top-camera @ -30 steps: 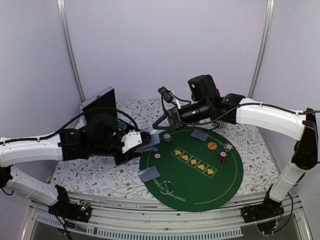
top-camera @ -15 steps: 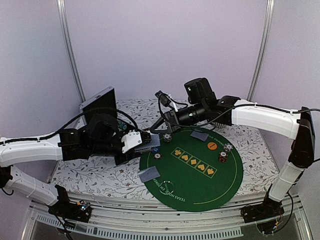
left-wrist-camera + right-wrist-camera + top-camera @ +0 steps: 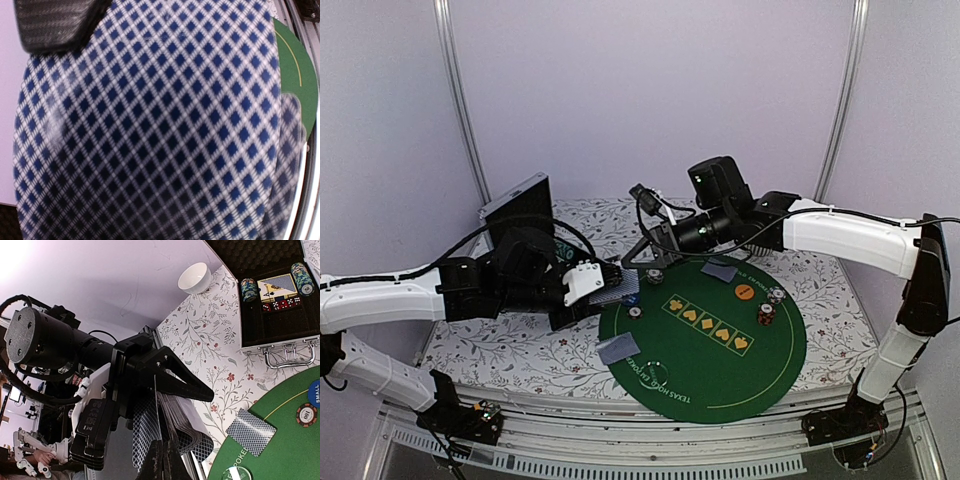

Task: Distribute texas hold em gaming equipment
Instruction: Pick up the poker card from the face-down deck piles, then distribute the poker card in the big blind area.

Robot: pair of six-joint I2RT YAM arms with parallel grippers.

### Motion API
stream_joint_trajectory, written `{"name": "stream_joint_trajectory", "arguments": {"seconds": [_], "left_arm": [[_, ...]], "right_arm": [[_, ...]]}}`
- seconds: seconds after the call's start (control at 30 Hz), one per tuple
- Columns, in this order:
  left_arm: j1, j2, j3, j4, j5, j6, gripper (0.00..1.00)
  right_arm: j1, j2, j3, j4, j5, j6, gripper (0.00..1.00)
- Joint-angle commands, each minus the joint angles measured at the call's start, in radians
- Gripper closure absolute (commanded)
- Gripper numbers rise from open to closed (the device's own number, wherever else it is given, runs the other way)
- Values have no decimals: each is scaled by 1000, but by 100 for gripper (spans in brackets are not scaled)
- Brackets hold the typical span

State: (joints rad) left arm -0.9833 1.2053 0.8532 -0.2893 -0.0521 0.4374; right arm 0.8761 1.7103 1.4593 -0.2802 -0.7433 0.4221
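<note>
My left gripper [image 3: 610, 283] is shut on a fanned deck of grey-blue-backed playing cards [image 3: 192, 432] beside the left rim of the green poker mat [image 3: 720, 370]. One card back [image 3: 160, 130] fills the left wrist view. My right gripper [image 3: 162, 462] is at the deck, its fingers pinched shut on the edge of a single card [image 3: 155, 410] that stands out of it. Two cards [image 3: 618, 348] [image 3: 719, 270] lie on the mat. Chip stacks [image 3: 655, 275] [image 3: 765, 313] and a blue disc [image 3: 631, 297], a white disc [image 3: 635, 311] and an orange disc [image 3: 744, 291] also lie there.
The open aluminium case [image 3: 280, 347] lies on the flowered cloth left of the mat, holding chips, cards and dice. A white bowl [image 3: 195, 277] stands beside it. The case's raised lid [image 3: 518, 208] stands behind my left arm.
My right gripper has moved only slightly at the deck and is still shut on a single card. The left arm has held still with the deck.
</note>
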Motion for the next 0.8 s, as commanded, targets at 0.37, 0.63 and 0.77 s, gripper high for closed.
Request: {"name": "stream_joint_trajectory", "arguments": {"seconds": [0.37, 0.63, 0.77], "left_arm": [[8, -10, -3, 28, 14, 0, 58], [8, -10, -2, 28, 17, 1, 58], [8, -10, -1, 27, 17, 1, 58]], "right_arm": [[-96, -202, -21, -20, 74, -43, 98], [-268, -354, -129, -20, 209, -44, 98], [-379, -406, -218, -1, 268, -42, 98]]}}
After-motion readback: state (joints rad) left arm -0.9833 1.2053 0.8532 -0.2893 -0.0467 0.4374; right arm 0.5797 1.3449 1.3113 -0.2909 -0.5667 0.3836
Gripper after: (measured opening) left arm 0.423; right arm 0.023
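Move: The right hand already pinches the edge of the top card of the deck; the deck's middle lies roughly 3 cm to its left, 4 cm back and 4 cm lower. On the mat some 25 cm below, one face-down card lies about 16 cm ahead and 19 cm right, a chip stack about 15 cm ahead and 5 cm right. The left hand grips that deck, its middle roughly 2 cm ahead and 2 cm right of the hand. Up and to the right at first, then faster and mostly to the right with some reach forward, the right hand draws the pinched card off the deck and away from the left gripper, about 14 cm right, 8 cm up and 8 cm forward in all. It swings some 25 degrees clockwise with fingers kept shut on the card, while the left hand stays put, holding the deck. ##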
